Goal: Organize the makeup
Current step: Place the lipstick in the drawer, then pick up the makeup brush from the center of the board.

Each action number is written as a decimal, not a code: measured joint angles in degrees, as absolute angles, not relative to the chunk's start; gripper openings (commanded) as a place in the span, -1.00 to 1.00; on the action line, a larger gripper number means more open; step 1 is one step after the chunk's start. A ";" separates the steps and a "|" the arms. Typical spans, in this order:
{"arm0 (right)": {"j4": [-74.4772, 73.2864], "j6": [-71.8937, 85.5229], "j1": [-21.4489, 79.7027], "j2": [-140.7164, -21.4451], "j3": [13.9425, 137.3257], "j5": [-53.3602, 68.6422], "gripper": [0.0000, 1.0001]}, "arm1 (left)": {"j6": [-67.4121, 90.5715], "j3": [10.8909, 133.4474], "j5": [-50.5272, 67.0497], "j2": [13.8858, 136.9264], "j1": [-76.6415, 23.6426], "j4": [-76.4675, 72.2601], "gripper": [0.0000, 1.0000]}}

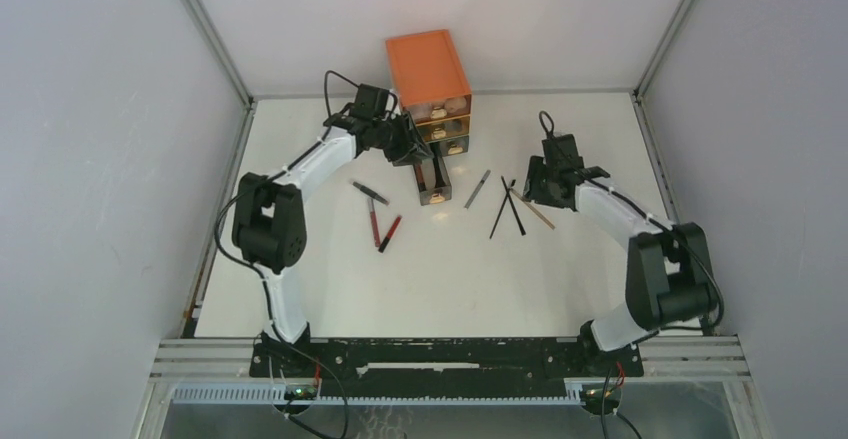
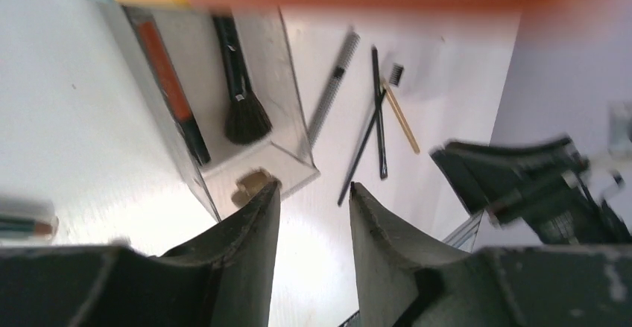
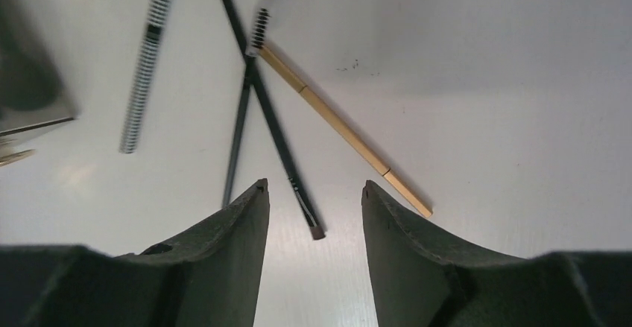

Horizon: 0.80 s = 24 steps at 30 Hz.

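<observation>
The orange chest (image 1: 428, 64) has its bottom clear drawer (image 1: 434, 181) pulled out; inside lie a red-and-black pencil (image 2: 168, 81) and a black powder brush (image 2: 238, 81). My left gripper (image 2: 313, 187) hangs open above the back part of the pulled-out drawer, with nothing between the fingers. My right gripper (image 3: 313, 185) is open low over two crossed thin black brushes (image 3: 276, 129); one brush's end lies between the fingers. A wooden stick (image 3: 343, 129) and a striped stick (image 3: 145, 62) lie beside them.
A dark pencil (image 1: 370, 192) and two red pencils (image 1: 382, 227) lie on the white table (image 1: 450, 279) left of the drawer. The enclosure's walls stand close on both sides. The right gripper (image 2: 522, 182) shows in the left wrist view, past the brushes.
</observation>
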<state>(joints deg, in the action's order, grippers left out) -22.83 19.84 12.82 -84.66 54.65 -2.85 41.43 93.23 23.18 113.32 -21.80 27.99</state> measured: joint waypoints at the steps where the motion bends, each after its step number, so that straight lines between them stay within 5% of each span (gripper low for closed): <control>1: -23.38 19.44 12.82 -86.41 55.37 -3.20 0.12 | 40.75 92.58 23.18 112.03 -22.20 28.10 -0.13; 14: -26.85 13.28 10.17 -101.21 61.71 -4.34 -0.04 | 35.33 84.88 22.94 96.31 -24.18 29.71 -0.13; 24: -26.94 11.44 9.28 -103.44 63.31 -5.19 -0.80 | 34.41 84.09 22.65 96.33 -24.18 30.74 -0.13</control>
<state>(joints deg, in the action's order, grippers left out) -26.94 11.44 9.28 -103.44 63.31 -5.19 34.41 84.09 22.65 96.33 -24.18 30.74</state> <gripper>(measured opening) 0.205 0.437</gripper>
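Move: The right hand hovers above the tan pencil, whose middle is about 7 cm below, 2 cm ahead and 2 cm right. Two crossed dark brushes lie 5 cm left of the pencil, and a patterned pencil 13 cm left of it and 4 cm farther out. The left hand has the lipstick in the open drawer 11 cm below, 3 cm ahead and 2 cm left, the drawer brush 4 cm right of the lipstick. Down goes the right hand, about 7 cm and 3 cm to its right, tipping some 15 degrees steeper, then at table height its fingers close and pinch the tan pencil nearer its near end. The left hand, empty and half open, rises and draws back about 6 cm each way, away from the lipstick in the drawer, fingertips tilting up slightly. ##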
